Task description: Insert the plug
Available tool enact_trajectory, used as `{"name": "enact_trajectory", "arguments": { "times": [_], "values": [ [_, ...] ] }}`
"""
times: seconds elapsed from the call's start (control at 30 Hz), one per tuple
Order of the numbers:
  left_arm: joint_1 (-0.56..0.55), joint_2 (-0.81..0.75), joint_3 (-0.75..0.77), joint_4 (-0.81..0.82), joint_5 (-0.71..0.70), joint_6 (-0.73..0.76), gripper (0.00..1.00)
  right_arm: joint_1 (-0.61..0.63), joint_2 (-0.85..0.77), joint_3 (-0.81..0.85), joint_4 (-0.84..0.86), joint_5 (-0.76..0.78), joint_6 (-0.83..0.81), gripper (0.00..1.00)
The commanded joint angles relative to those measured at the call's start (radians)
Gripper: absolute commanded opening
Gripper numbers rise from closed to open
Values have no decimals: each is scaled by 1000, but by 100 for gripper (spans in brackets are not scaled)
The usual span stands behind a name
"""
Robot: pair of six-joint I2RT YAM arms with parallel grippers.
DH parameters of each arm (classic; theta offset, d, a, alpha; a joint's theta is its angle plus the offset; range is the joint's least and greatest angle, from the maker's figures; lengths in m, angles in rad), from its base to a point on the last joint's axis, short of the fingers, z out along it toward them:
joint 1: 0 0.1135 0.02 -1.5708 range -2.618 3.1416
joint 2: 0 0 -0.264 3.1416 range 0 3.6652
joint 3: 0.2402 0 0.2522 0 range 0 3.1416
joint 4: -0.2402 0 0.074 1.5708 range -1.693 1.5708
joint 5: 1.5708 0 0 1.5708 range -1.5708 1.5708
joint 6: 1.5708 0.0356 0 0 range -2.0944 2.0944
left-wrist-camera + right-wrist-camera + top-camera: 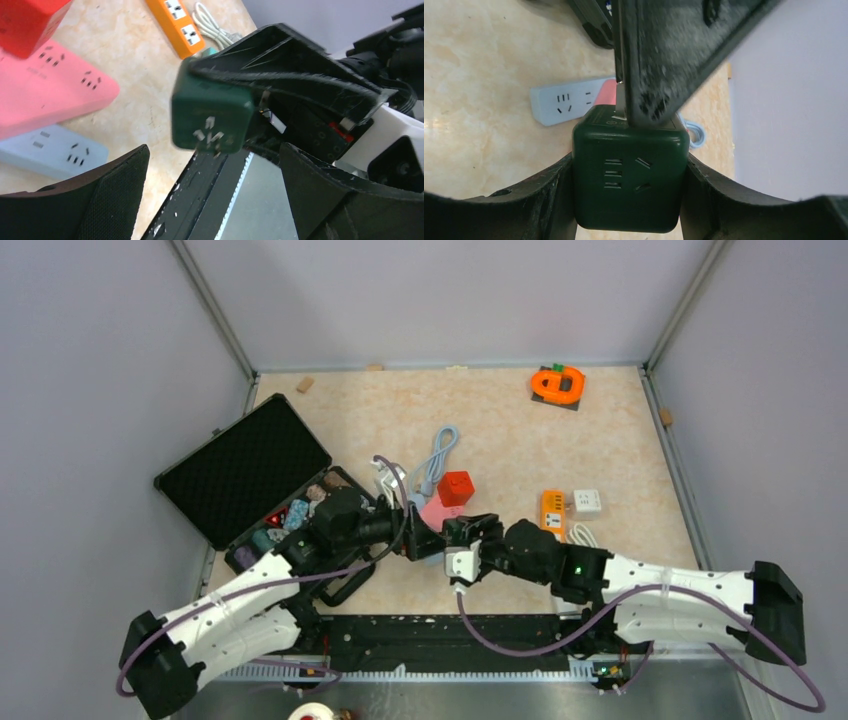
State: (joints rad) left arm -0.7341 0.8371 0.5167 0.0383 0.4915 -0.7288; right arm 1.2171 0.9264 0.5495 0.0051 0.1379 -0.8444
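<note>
The plug is a dark green cube (630, 172) with socket slots on one face and metal prongs (210, 131) on another. My right gripper (630, 165) is shut on it, one finger pressed on each side, holding it above the table. My left gripper (215, 160) stands wide open just to the left of the cube, at about its height, nothing between its fingers; one of its fingers (664, 50) reaches over the cube's top in the right wrist view. Both grippers meet at the table's near middle, left gripper (420, 540) and right gripper (458, 538).
A pink power strip (45, 95), a light blue strip (50, 150) and a red cube (455, 487) lie just beyond the grippers. An orange strip (552, 512) and white adapter (587, 502) sit to the right. An open black case (250, 475) is at the left.
</note>
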Motion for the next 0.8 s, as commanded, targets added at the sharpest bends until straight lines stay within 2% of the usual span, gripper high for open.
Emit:
{"name": "enact_trajectory", "arguments": {
  "times": [0.0, 0.13, 0.23, 0.33, 0.37, 0.43, 0.47, 0.5, 0.53, 0.57, 0.63, 0.67, 0.73, 0.77],
  "values": [
    [-62, 54, 84, 96, -54, 101, 99, 15, 1, 72, 55, -87, 40, 0],
    [-97, 128, 113, 104, -59, 115, 96, 16, 8, 79, 70, -103, 55, 0],
    [-108, 175, 123, 112, -57, 121, 85, 16, 11, 85, 78, -114, 64, 0],
    [-108, 197, 122, 117, -58, 131, 60, 15, 14, 88, 85, -113, 72, 0],
    [-108, 198, 121, 117, -60, 134, 44, 16, 15, 89, 84, -112, 73, 0],
    [-108, 191, 117, 117, -73, 142, 19, 16, 19, 87, 88, -110, 77, 0],
    [-109, 183, 113, 117, -81, 148, 10, 15, 21, 86, 93, -107, 89, 0],
    [-109, 175, 111, 113, -90, 157, 6, 15, 26, 86, 97, -103, 113, 0],
    [-108, 162, 110, 106, -105, 167, 4, 15, 30, 86, 103, -96, 131, 8],
    [-108, 148, 108, 98, -122, 180, 2, 15, 35, 87, 113, -83, 168, 23],
    [-109, 109, 96, 81, -170, 221, 0, 9, 39, 88, 152, -30, 263, 62],
    [-108, 88, 88, 69, -189, 245, 0, 0, 39, 90, 165, -19, 316, 76],
    [-108, 34, 74, 42, -241, 293, 0, -23, 41, 107, 161, -25, 415, 94],
    [-108, 5, 62, 31, -261, 329, 0, -35, 46, 119, 151, -23, 464, 98]
  ]
}}
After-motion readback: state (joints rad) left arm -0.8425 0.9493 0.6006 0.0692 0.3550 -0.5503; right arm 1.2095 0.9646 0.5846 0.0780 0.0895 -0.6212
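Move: The right hand holds the green plug between its pads, while the open left hand faces it: the plug is about 5 cm to the left hand's right, 1 cm ahead and 1 cm lower. From the left hand, the pink socket block lies some 5 cm ahead, 1 cm right and 9 cm below; the red cube is 10 cm ahead, 4 cm right and 7 cm down; the blue strip is about 4 cm ahead, 2 cm left and 12 cm down. The left hand goes rightward about 3.5 cm to the green plug, rising a little before sinking about 2 cm, and closes its fingers on the plug's sides, while the right hand still grips the plug and brings it roughly 1.5 cm left and 1 cm back, then holds nearly still. With the left grip made, the right fingers open wide and let go as that hand tilts some 15 degrees and rises slightly, and the left hand eases about 1 cm each left, forward and up with the plug, its wrist turning a little. ##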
